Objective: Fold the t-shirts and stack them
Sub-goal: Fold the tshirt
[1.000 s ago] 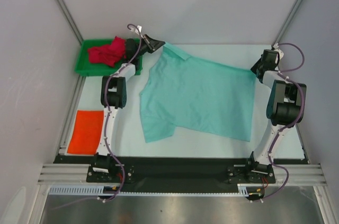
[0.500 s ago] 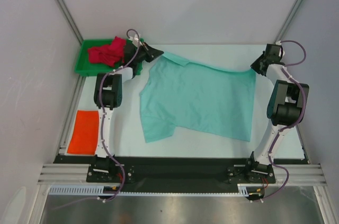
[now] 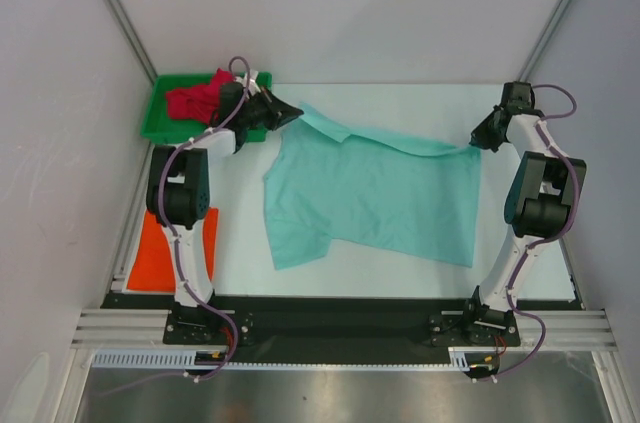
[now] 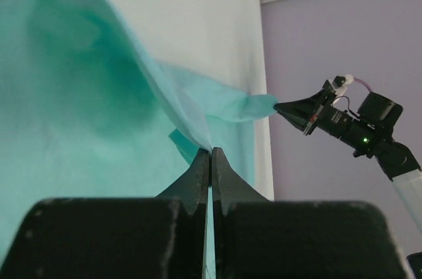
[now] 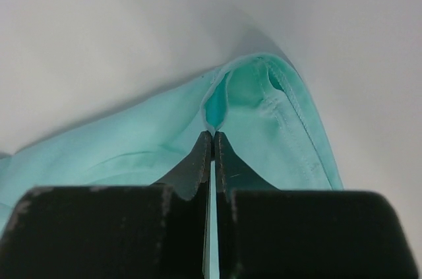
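A mint green t-shirt (image 3: 370,193) lies spread across the middle of the table, its far edge lifted. My left gripper (image 3: 297,111) is shut on the far left corner of that edge, and the cloth (image 4: 99,114) rises from its closed tips (image 4: 211,150). At the far right, my right gripper (image 3: 476,141) is shut on the hemmed corner (image 5: 264,94), pinched at its tips (image 5: 212,134). A bright orange t-shirt (image 3: 162,251) lies folded flat at the near left, partly under the left arm. The crimson red t-shirt (image 3: 195,98) sits crumpled in the green tray (image 3: 158,121).
The green tray stands at the far left corner beside the left arm's wrist. Metal frame posts (image 3: 115,8) run along both back corners. The black mounting rail (image 3: 340,318) with both arm bases crosses the near edge.
The left arm has swung left and its gripper has dropped nearer, drawing the shirt's far left corner down. The right gripper has shifted slightly, and the far edge now sags and folds over.
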Robot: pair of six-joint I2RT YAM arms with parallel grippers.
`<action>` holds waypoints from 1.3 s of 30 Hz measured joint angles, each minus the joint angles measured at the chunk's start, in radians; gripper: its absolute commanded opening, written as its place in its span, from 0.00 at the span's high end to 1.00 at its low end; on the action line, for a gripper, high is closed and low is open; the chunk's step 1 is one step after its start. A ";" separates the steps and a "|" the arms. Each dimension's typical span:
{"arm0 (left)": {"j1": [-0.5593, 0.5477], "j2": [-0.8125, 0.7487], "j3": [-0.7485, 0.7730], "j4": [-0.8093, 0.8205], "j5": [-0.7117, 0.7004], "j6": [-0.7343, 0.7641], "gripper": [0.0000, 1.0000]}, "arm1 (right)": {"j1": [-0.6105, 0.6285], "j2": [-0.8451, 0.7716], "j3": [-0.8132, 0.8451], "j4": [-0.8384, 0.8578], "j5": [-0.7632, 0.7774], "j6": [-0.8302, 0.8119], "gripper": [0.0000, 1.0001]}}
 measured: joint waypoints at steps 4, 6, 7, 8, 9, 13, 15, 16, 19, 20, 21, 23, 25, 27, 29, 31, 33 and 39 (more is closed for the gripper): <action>0.000 -0.013 -0.043 -0.112 0.001 0.034 1.00 | -0.003 0.000 -0.008 -0.023 -0.014 -0.001 1.00; 0.004 -0.013 -0.057 -0.157 0.001 0.054 1.00 | -0.003 0.000 -0.016 -0.034 -0.014 0.000 1.00; 0.005 -0.013 -0.064 -0.176 0.001 0.063 1.00 | -0.003 0.000 -0.021 -0.039 -0.014 0.000 1.00; 0.007 -0.013 -0.068 -0.196 0.000 0.074 1.00 | -0.003 0.000 -0.028 -0.043 -0.014 0.000 1.00; 0.009 -0.013 -0.071 -0.211 -0.001 0.081 1.00 | -0.003 0.000 -0.036 -0.050 -0.012 -0.001 1.00; 0.022 -0.015 -0.089 -0.251 -0.001 0.106 1.00 | -0.004 -0.003 -0.078 -0.066 0.004 -0.006 1.00; 0.029 -0.021 -0.102 -0.267 -0.001 0.113 1.00 | -0.007 -0.010 -0.107 -0.071 0.008 -0.010 1.00; 0.031 -0.021 -0.105 -0.273 -0.001 0.117 1.00 | -0.009 -0.013 -0.117 -0.074 0.008 -0.013 1.00; 0.038 -0.027 -0.119 -0.286 0.001 0.126 1.00 | -0.022 -0.018 -0.135 -0.079 0.009 -0.026 1.00; 0.038 -0.029 -0.124 -0.287 0.001 0.126 1.00 | -0.028 -0.018 -0.135 -0.079 0.010 -0.029 1.00; 0.040 -0.032 -0.127 -0.291 0.002 0.126 1.00 | -0.033 -0.018 -0.135 -0.078 0.011 -0.033 1.00; 0.042 -0.037 -0.127 -0.294 0.008 0.125 1.00 | -0.043 -0.021 -0.135 -0.078 0.012 -0.043 1.00; 0.045 -0.046 -0.126 -0.296 0.018 0.124 1.00 | -0.050 -0.022 -0.134 -0.078 0.013 -0.049 1.00; 0.050 -0.059 -0.126 -0.296 0.029 0.116 1.00 | -0.053 -0.022 -0.131 -0.079 0.013 -0.051 1.00; 0.053 -0.074 -0.127 -0.295 0.035 0.108 1.00 | -0.055 -0.022 -0.127 -0.082 0.013 -0.052 1.00; 0.054 -0.087 -0.128 -0.291 0.043 0.106 0.99 | -0.055 -0.022 -0.127 -0.082 0.012 -0.052 1.00; 0.055 -0.095 -0.134 -0.283 0.049 0.106 1.00 | -0.055 -0.022 -0.127 -0.082 0.012 -0.052 1.00; 0.055 -0.096 -0.148 -0.312 0.048 0.118 1.00 | -0.055 -0.022 -0.127 -0.088 0.012 -0.052 1.00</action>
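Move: The shirt's near sleeve, under the far sleeve held by the left hand, lies about 35 cm back of that hand, level sideways, 15 cm below. The green bin is some 28 cm left and 7 cm ahead of it; the folded orange shirt is 36 cm left and 32 cm back. From the right hand, the near hem corner is roughly 31 cm straight back and 8 cm down; the shirt's middle is 10 cm back, 27 cm left. Back towards the robot and down, both hands draw the shirt's pinched far edge over its flat part, each coming back about 6 cm. The left also drifts left, sinks about 8 cm, lifts a little and dips again as its fingers tip some 15 degrees steeper; the right lowers about 4 cm, edges right, then holds still. Both keep their grip. ##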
